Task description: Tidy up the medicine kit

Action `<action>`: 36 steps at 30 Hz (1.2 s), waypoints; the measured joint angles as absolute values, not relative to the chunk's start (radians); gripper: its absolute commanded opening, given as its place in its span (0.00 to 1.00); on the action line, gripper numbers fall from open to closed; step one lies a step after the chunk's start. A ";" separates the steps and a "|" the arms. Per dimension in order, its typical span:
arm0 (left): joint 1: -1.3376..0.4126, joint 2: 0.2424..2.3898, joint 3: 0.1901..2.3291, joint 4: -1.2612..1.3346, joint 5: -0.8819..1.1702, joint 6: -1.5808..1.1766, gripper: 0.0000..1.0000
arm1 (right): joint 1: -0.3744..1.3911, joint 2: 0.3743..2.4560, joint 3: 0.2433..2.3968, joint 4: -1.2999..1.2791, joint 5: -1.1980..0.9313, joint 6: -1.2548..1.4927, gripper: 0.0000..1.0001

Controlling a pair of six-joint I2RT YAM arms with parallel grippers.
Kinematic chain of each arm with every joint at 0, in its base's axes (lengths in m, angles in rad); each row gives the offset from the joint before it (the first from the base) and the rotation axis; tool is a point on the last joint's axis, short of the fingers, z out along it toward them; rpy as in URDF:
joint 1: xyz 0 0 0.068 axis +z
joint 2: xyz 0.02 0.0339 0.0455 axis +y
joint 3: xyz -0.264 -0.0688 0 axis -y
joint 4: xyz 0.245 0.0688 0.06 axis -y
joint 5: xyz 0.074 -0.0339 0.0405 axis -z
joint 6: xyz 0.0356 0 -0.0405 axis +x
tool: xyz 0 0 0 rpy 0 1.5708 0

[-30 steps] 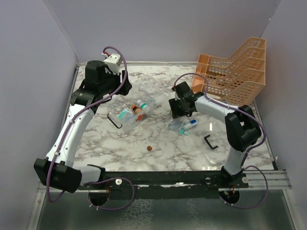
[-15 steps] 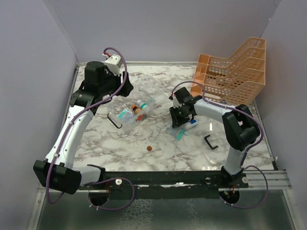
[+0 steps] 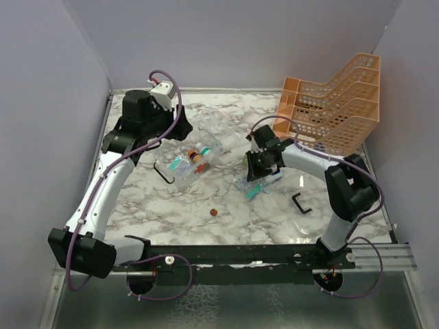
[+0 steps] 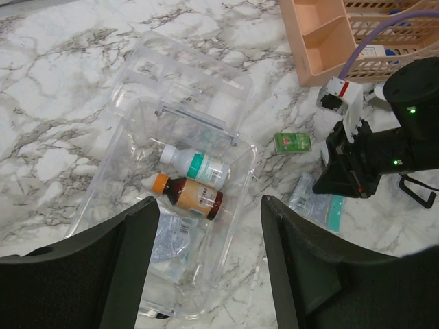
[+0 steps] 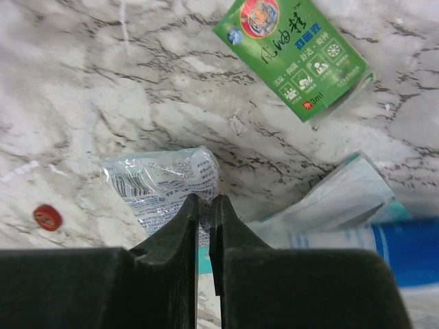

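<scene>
The medicine kit (image 3: 195, 154), a clear open box with a black handle (image 3: 163, 175), lies mid-table. In the left wrist view it holds a white bottle (image 4: 195, 164), a brown bottle with an orange cap (image 4: 188, 195) and a sachet (image 4: 168, 240). My left gripper (image 4: 209, 200) is open and empty, hovering above the box (image 3: 156, 127). My right gripper (image 5: 204, 199) is shut on the edge of a clear printed sachet (image 5: 161, 185), right of the kit (image 3: 255, 170). Another white-teal sachet (image 5: 343, 199) and a blue-capped item (image 5: 405, 250) lie beside it.
A small green sachet (image 5: 298, 55) lies on the marble beyond the right gripper. A small red piece (image 5: 46, 217) lies nearby. The orange mesh rack (image 3: 336, 103) stands at the back right. A loose black handle (image 3: 300, 203) and a small brown ball (image 3: 214, 212) lie nearer the front.
My right gripper has dropped toward the sachets and shut on one; the sachet pile has shifted slightly left and nearer. The left arm has barely moved.
</scene>
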State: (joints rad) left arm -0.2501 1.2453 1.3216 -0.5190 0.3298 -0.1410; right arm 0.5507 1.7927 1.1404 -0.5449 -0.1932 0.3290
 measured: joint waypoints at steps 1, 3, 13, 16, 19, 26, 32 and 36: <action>-0.250 1.245 1.317 -0.516 0.336 -0.147 0.65 | 0.551 1.775 1.133 -0.540 -0.193 0.338 0.02; -0.250 1.245 1.304 -0.508 0.356 -0.162 0.65 | 0.551 1.722 1.116 -0.519 -0.193 0.361 0.02; -0.267 1.236 1.135 -0.421 0.642 -0.358 0.65 | 0.574 1.475 1.106 -0.381 -0.231 0.496 0.02; -0.275 1.236 1.116 -0.412 0.682 -0.413 0.66 | 0.601 1.461 1.129 -0.352 -0.249 0.519 0.02; -0.281 1.236 1.116 -0.394 0.721 -0.457 0.66 | 0.619 1.461 1.154 -0.331 -0.265 0.527 0.02; -0.317 1.258 1.098 -0.371 0.780 -0.553 0.59 | 0.661 1.451 1.164 -0.253 -0.308 0.528 0.02; -0.349 1.302 1.093 -0.371 0.796 -0.589 0.35 | 0.685 1.445 1.164 -0.213 -0.331 0.524 0.02; -0.351 1.319 1.095 -0.373 0.796 -0.595 0.14 | 0.693 1.445 1.164 -0.206 -0.339 0.510 0.03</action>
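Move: The small bag with the teal strip is already pinched in the right hand, near the table. From the left hand it lies about 22 cm right, 7 cm back and 28 cm below, with the kit box almost straight beneath that hand, about 3 cm right, 2 cm ahead and 28 cm down. From the right hand the kit box lies some 19 cm left and 9 cm ahead; the green box is about 7 cm straight ahead, and the blue-capped bottle 8 cm right, level with the hand. The bag is carried up about 20 cm and some 10 cm left in the right hand's unchanged grip, the fingers swinging about 40 degrees to aim more leftward. The left hand comes right, back and down to meet it, tips its fingers down, and near the end closes them around the bag, still in mid-air. ##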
